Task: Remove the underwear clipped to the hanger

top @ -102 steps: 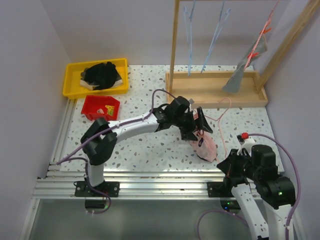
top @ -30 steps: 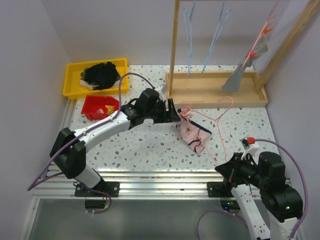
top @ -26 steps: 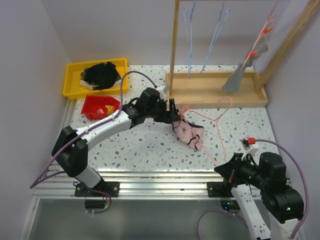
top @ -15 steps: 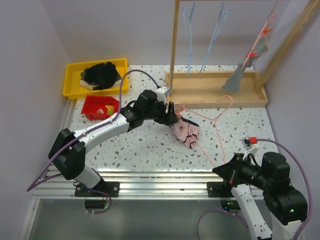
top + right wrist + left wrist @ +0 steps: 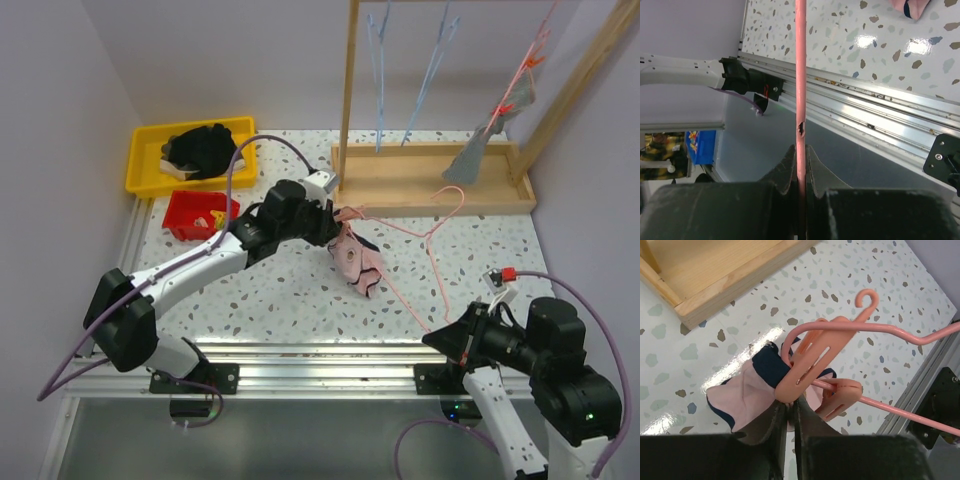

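The pale pink underwear (image 5: 352, 263) with dark trim hangs from a clip of the pink hanger (image 5: 432, 225) over the middle of the table. My left gripper (image 5: 337, 223) sits at that clip. In the left wrist view its jaws (image 5: 788, 409) stand almost shut on a thin fold of the pink underwear (image 5: 742, 396) just under the clip (image 5: 810, 365). My right gripper (image 5: 437, 337) at the near right is shut on the hanger's lower end. The right wrist view shows the hanger (image 5: 800, 75) pinched between its tips (image 5: 801, 151). A grey underwear (image 5: 482, 148) hangs clipped on the rack at the back right.
A yellow bin (image 5: 142, 165) with a black clothing heap (image 5: 205, 148) and a small red bin (image 5: 185, 212) stand at the back left. The wooden rack's tray (image 5: 420, 185) and post (image 5: 348, 90) are behind the hanger. Two blue hangers (image 5: 378, 80) dangle there. Aluminium rails (image 5: 300, 352) run along the near edge.
My left gripper has closed from wide open to nearly shut at the clip. Hanger and pink underwear have shifted left and slightly back; my right gripper followed, still holding the hanger.
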Robot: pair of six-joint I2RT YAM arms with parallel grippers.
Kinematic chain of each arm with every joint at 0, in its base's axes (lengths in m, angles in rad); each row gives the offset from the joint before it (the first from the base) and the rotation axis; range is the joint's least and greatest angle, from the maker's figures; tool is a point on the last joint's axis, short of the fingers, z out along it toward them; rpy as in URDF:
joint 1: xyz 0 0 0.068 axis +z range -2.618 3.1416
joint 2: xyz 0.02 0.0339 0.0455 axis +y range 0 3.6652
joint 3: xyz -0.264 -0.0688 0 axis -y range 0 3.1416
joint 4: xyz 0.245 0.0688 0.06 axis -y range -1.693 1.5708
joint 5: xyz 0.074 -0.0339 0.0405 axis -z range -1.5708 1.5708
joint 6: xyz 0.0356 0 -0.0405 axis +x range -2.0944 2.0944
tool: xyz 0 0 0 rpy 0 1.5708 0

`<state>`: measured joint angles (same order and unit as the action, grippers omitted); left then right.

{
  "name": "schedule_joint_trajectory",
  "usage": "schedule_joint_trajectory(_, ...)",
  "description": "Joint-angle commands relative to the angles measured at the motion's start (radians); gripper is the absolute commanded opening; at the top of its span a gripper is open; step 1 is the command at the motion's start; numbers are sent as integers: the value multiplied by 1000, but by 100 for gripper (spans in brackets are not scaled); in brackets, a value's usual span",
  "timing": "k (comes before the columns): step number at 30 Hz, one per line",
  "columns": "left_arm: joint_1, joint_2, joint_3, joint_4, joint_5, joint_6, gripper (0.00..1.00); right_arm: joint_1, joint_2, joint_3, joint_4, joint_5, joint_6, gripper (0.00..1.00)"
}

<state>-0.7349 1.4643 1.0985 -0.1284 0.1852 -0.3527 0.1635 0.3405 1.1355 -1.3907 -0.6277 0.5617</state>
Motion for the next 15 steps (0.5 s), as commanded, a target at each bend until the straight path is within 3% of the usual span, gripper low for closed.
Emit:
schedule_joint_trajectory(1, 5, -50, -8, 33, 11, 20, 10, 4, 37, 47, 6, -11, 27, 0)
schedule_joint_trajectory(3, -1, -70, -17, 41, 37, -11, 0, 4, 49, 52, 4, 29, 29, 0)
schedule_joint_trajectory(15, -185, -93, -48, 179, 149, -195, 0, 2, 60, -23, 79, 118, 70, 0)
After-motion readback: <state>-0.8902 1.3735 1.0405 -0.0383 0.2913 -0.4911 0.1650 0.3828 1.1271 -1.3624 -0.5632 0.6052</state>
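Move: The pink underwear hangs right at the left hand's fingertips, its waistband between them; its middle lies roughly 5 cm back, 4 cm to the right and 6 cm below. The pink clips are about 2 cm ahead, 3 cm to the right and 2 cm above that hand, and the middle of the wooden rack base about 12 cm ahead, 23 cm right and 15 cm down. From the right hand the underwear is some 16 cm ahead, 16 cm left and 13 cm lower. The underwear's waistband is pinched just below the clips as the left fingers finish closing; with a slight lift first, the left hand then draws it about 8 cm back and 5 cm to the right, rising 3 to 4 cm, along the hanger bar towards the right hand, turning some 15 degrees, partly clockwise. The right hand keeps its grip on the hanger and eases forward about 2 cm. ##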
